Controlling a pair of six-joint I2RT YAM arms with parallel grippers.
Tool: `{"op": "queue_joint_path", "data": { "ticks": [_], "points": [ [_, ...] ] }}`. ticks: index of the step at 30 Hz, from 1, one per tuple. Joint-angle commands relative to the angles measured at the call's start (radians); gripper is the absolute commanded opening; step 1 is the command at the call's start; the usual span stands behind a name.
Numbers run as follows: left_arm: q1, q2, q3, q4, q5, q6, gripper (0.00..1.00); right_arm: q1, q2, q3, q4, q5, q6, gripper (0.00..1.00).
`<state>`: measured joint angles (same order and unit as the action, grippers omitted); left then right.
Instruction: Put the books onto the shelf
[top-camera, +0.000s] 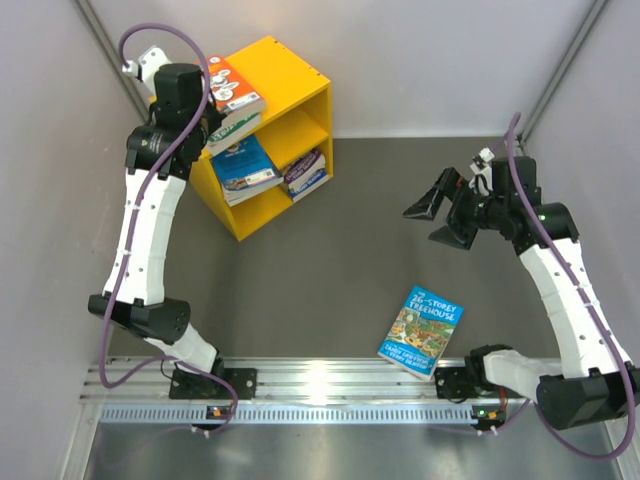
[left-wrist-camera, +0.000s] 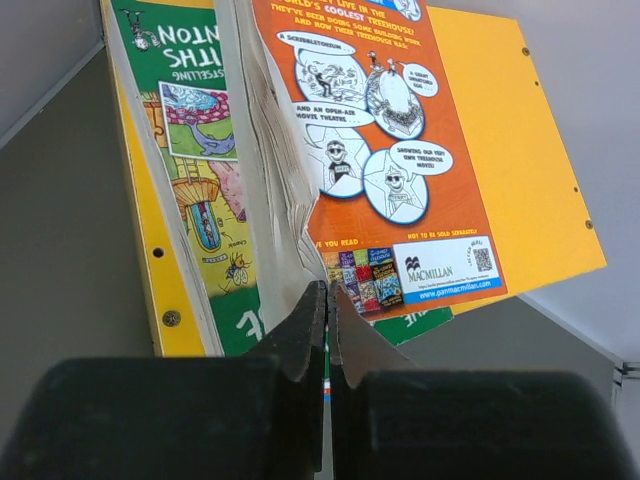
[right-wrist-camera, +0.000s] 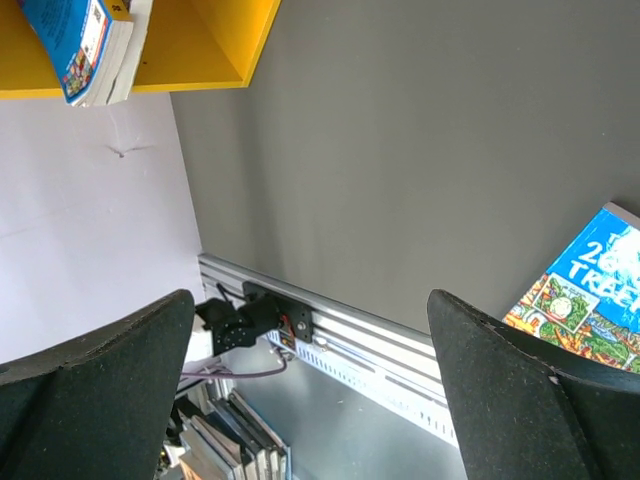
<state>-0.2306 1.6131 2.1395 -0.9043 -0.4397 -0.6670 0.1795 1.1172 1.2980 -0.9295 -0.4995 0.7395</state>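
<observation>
The yellow shelf (top-camera: 288, 78) stands at the back left. On its top an orange book (top-camera: 232, 88) lies over a green book (top-camera: 238, 127). A blue book (top-camera: 245, 165) fills one compartment, and purple and blue books (top-camera: 307, 172) lean in the other. My left gripper (top-camera: 213, 128) is at the shelf's top edge. Its jaws are shut with nothing between them, the tips (left-wrist-camera: 328, 300) right at the orange book's (left-wrist-camera: 390, 150) near corner, above the green book (left-wrist-camera: 190, 150). Another blue book (top-camera: 422, 330) lies flat on the table. My right gripper (top-camera: 437, 218) hovers open above the table, empty (right-wrist-camera: 310, 295).
A slotted metal rail (top-camera: 320, 385) runs along the near table edge, also in the right wrist view (right-wrist-camera: 380, 350). Several spare books (right-wrist-camera: 225, 440) stand below that rail. The blue book (right-wrist-camera: 590, 300) lies nearer the rail than my right fingers. Pale walls close in left, right and behind.
</observation>
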Motion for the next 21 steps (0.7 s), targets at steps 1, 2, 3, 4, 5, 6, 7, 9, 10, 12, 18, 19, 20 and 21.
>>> {"op": "queue_joint_path", "data": {
  "ticks": [1, 2, 3, 4, 5, 6, 7, 9, 10, 12, 18, 19, 20, 21],
  "points": [
    [0.002, -0.010, 0.027, -0.022, -0.010, 0.010, 0.00, -0.011, -0.028, 0.000, 0.024, -0.017, -0.026, 1.00],
    [0.002, -0.013, 0.026, -0.025, -0.016, 0.006, 0.00, -0.011, -0.030, -0.002, 0.024, -0.019, -0.028, 1.00],
    [0.002, -0.015, 0.025, -0.027, -0.020, 0.006, 0.00, -0.014, -0.030, -0.003, 0.023, -0.023, -0.029, 1.00],
    [0.002, -0.019, 0.023, -0.031, -0.031, 0.000, 0.00, -0.015, -0.031, -0.006, 0.024, -0.024, -0.031, 1.00],
    [0.002, -0.025, 0.025, -0.051, -0.066, -0.026, 0.00, -0.018, -0.033, -0.006, 0.023, -0.027, -0.032, 1.00],
    [0.002, -0.030, 0.023, -0.062, -0.083, -0.032, 0.00, -0.018, -0.033, -0.008, 0.023, -0.030, -0.034, 1.00],
    [0.002, -0.035, 0.022, -0.070, -0.096, -0.040, 0.00, -0.021, -0.034, -0.009, 0.023, -0.031, -0.037, 1.00],
    [0.001, -0.050, 0.016, -0.088, -0.126, -0.058, 0.00, -0.021, -0.036, -0.009, 0.021, -0.036, -0.038, 1.00],
    [0.001, -0.062, 0.007, -0.094, -0.134, -0.066, 0.00, -0.023, -0.039, -0.009, 0.021, -0.037, -0.041, 1.00],
    [0.001, -0.073, -0.001, -0.119, -0.168, -0.095, 0.00, -0.023, -0.039, -0.011, 0.021, -0.042, -0.042, 1.00],
    [-0.001, -0.128, -0.070, -0.150, -0.228, -0.183, 0.00, -0.023, -0.043, -0.019, 0.018, -0.051, -0.048, 1.00],
    [-0.001, -0.136, -0.076, -0.156, -0.235, -0.195, 0.00, -0.023, -0.045, -0.022, 0.018, -0.053, -0.049, 1.00],
    [-0.001, -0.145, -0.082, -0.162, -0.238, -0.222, 0.00, -0.023, -0.045, -0.023, 0.018, -0.054, -0.048, 1.00],
    [-0.001, -0.147, -0.087, -0.169, -0.241, -0.236, 0.00, -0.023, -0.045, -0.025, 0.020, -0.056, -0.051, 1.00]
  ]
}}
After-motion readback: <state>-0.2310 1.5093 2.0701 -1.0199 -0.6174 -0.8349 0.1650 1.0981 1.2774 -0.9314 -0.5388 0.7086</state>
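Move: The orange book lies on top of the shelf, its near-left corner in the left fingers and its middle about 9 cm ahead of the left hand, neither left nor right, 1 cm below. The green book under it has its middle some 8 cm ahead, 3 cm left and 4 cm down; the shelf top's middle is roughly 5 cm ahead, 6 cm right and 6 cm down. From the idle right hand, the orange book is about 28 cm ahead, 43 cm left and 14 cm higher. The orange book is dragged by its near-left corner, still pinched in the left hand's shut fingertips. The hand starts slowly to the left, then draws back as well, faster, about 5 cm in all and almost level, while it turns some 15 degrees counter-clockwise and the book slides over the green one. ##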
